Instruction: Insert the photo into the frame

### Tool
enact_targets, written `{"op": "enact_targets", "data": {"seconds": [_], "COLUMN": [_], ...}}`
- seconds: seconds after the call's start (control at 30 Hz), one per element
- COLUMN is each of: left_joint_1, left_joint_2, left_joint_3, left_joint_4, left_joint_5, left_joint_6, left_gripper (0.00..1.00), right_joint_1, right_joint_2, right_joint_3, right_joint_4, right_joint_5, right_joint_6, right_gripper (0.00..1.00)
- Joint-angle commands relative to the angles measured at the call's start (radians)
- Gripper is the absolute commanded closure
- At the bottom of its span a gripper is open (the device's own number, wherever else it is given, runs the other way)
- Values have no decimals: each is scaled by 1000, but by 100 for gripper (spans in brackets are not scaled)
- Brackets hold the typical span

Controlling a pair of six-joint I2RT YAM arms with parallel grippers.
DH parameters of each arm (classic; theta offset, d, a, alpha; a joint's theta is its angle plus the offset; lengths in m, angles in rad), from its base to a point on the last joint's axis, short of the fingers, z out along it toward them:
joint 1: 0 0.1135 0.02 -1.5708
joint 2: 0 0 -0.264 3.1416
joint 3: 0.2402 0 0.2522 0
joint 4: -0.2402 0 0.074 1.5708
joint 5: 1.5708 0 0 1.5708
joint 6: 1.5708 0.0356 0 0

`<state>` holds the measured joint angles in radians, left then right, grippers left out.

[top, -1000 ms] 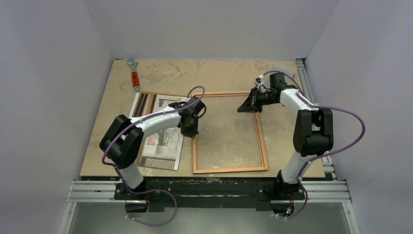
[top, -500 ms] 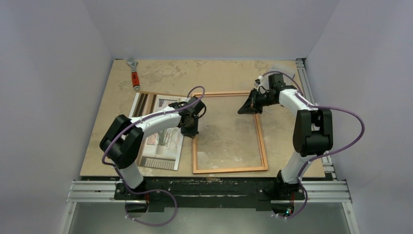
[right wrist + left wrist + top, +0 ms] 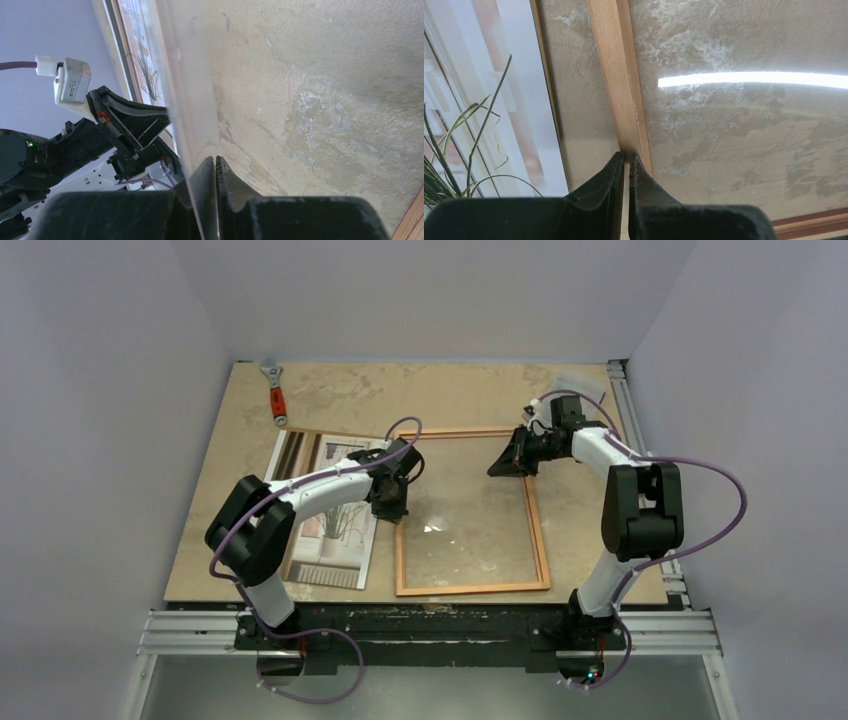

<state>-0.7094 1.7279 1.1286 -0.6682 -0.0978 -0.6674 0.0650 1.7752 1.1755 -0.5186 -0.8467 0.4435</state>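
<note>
The frame [image 3: 470, 588], thin orange-brown wood, lies flat in the middle of the table. The photo [image 3: 335, 530] of a grassy plant lies face up just left of it. My left gripper [image 3: 392, 512] is shut, its tips [image 3: 626, 156] resting on the frame's left rail [image 3: 616, 75], with the photo [image 3: 474, 100] beside it. My right gripper [image 3: 497, 466] hovers over the frame's far right corner. It [image 3: 215, 159] is shut on the edge of a clear pane [image 3: 185, 90], which covers the frame's opening and catches a bright streak of light [image 3: 749, 79].
A red-handled adjustable wrench [image 3: 274, 390] lies at the far left of the table. A metal rail [image 3: 640, 440] runs along the table's right edge. White walls close in on three sides.
My right gripper has barely moved. A glint of light has appeared on the pane inside the frame. The left arm has stayed put.
</note>
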Motion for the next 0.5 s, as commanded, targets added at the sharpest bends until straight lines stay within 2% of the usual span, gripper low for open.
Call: {"op": "enact_targets", "data": {"seconds": [0.0, 0.33, 0.47], "left_joint_1": [-10, -10, -12], "left_joint_2": [98, 103, 104], "left_joint_3": [-56, -55, -55], "left_joint_4": [-9, -9, -9], "left_joint_5": [-54, -56, -57], "left_joint_6": [31, 32, 32], "left_gripper": [100, 100, 100], "right_joint_1": [27, 29, 35], "right_joint_2": [-42, -60, -51], "right_joint_3": [6, 23, 24], "right_joint_4": [33, 8, -10], "right_joint_5": [-18, 20, 43], "right_joint_6": [6, -12, -28], "right_gripper": [88, 60, 55]}}
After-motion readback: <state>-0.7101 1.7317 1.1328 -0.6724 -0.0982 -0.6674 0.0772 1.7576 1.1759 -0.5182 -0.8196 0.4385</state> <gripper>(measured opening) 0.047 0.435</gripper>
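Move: The clear pane's raised right edge lies across the closed right fingers, about 2 cm to the right of their tips and level fore and aft, roughly 1 cm up. From the right hand, the frame's right bar runs some 8 cm to the right, straight below by 9 cm, and the photo lies about 29 cm left and 6 cm back. From the left hand, that pane edge is some 9 cm ahead, 18 cm right and 8 cm higher. Hold the right hand where it is, at the pane's raised edge with the fingers slanting left and down, and open its shut fingers to a little under half, one going above and one below the edge. Keep the left fingers pinched on the frame's left bar so that it stays put. ##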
